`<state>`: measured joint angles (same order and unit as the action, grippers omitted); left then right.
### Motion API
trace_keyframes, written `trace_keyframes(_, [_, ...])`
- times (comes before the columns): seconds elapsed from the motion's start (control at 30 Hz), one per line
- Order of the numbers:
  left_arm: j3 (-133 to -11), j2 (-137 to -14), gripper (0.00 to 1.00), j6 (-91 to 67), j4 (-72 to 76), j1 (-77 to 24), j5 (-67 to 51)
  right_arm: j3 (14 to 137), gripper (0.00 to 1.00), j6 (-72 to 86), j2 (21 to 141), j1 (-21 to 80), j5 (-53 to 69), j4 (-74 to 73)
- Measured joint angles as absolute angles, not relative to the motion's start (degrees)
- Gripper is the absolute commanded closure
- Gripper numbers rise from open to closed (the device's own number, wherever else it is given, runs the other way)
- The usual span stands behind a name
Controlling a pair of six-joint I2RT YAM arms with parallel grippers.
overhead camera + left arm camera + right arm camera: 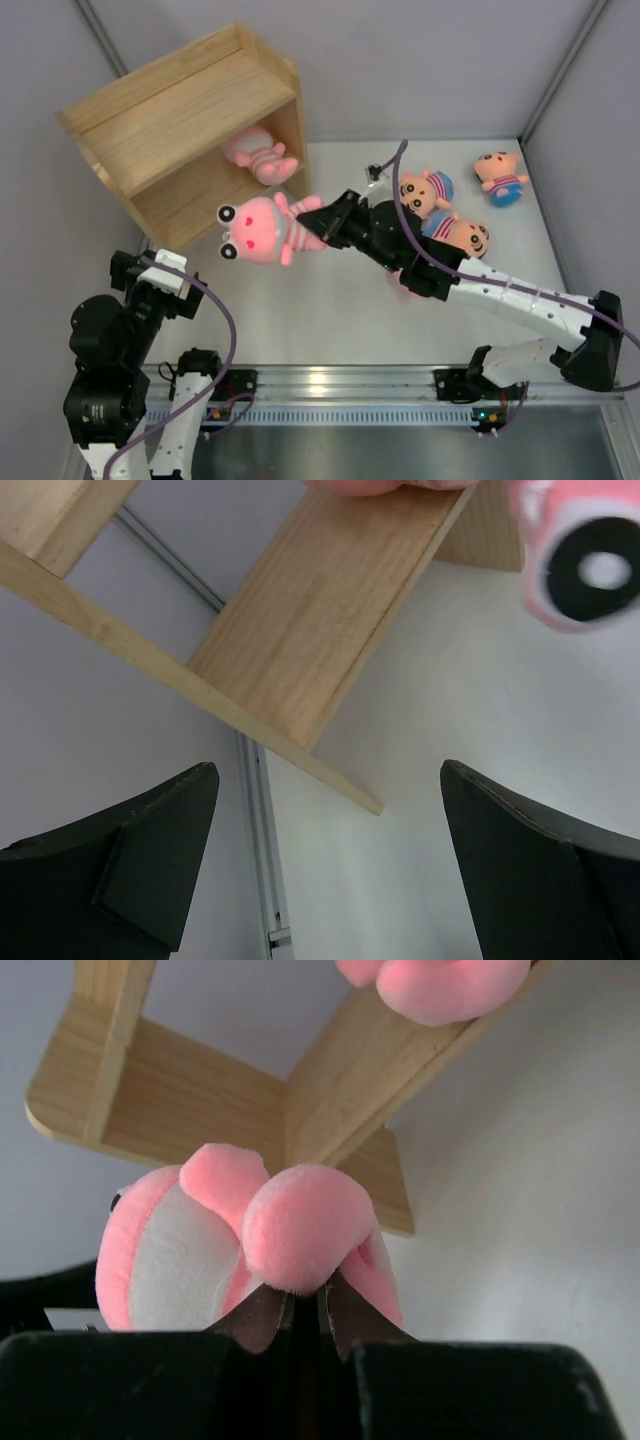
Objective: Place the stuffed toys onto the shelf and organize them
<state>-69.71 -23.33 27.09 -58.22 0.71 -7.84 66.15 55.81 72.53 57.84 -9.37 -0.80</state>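
Note:
My right gripper (312,222) is shut on a leg of a pink striped stuffed toy (258,228), which hangs just in front of the wooden shelf (170,110). In the right wrist view the fingers pinch the pink leg (300,1225) at the gripper (307,1305). A second pink toy (258,152) lies on the shelf's lower tier, and shows again as the pink toy (440,980) at the top of the right wrist view. Three peach-headed dolls (425,190), (462,236), (500,176) lie on the table at the right. My left gripper (330,770) stands open and holds nothing, near the shelf's left corner.
Grey walls close the table at the back and on both sides. A metal rail (330,385) runs along the near edge by the arm bases. The shelf (320,610) and the held toy's eye (585,565) show in the left wrist view.

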Motion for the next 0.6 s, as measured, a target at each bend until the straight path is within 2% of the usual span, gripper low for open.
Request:
trace_keyframes(0.1, [-70.7,-23.0,0.01,27.1,-58.2,0.7,-7.8,69.0,1.00,61.5,76.1,64.1,-23.6,1.5])
trace_keyframes(0.23, [-70.7,-23.0,0.01,27.1,-58.3,0.7,-7.4,77.3,1.00,67.5,87.2,68.2,-36.1,2.0])
trace_keyframes(0.6, [-69.6,-27.8,0.01,30.2,-56.1,0.7,-8.6,95.6,1.00,80.1,109.6,69.0,-45.8,0.8])
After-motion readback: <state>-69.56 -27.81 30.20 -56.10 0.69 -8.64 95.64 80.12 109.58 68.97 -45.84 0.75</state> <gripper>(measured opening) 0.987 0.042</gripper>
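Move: The right hand already holds the frog-eyed pink toy; its free spot on the lower shelf lies about 23 cm left, 12 cm ahead and 10 cm below. The pink toy on the shelf sits roughly 12 cm left, 17 cm ahead, 10 cm down; the shelf's right side panel some 4 cm left and 17 cm ahead, at similar depth. From the left hand the free spot is about 20 cm ahead, 5 cm right, 10 cm below. The right hand carries the gripped toy 13 cm left, 7 forward, slightly down towards the lower shelf, turning clockwise. ##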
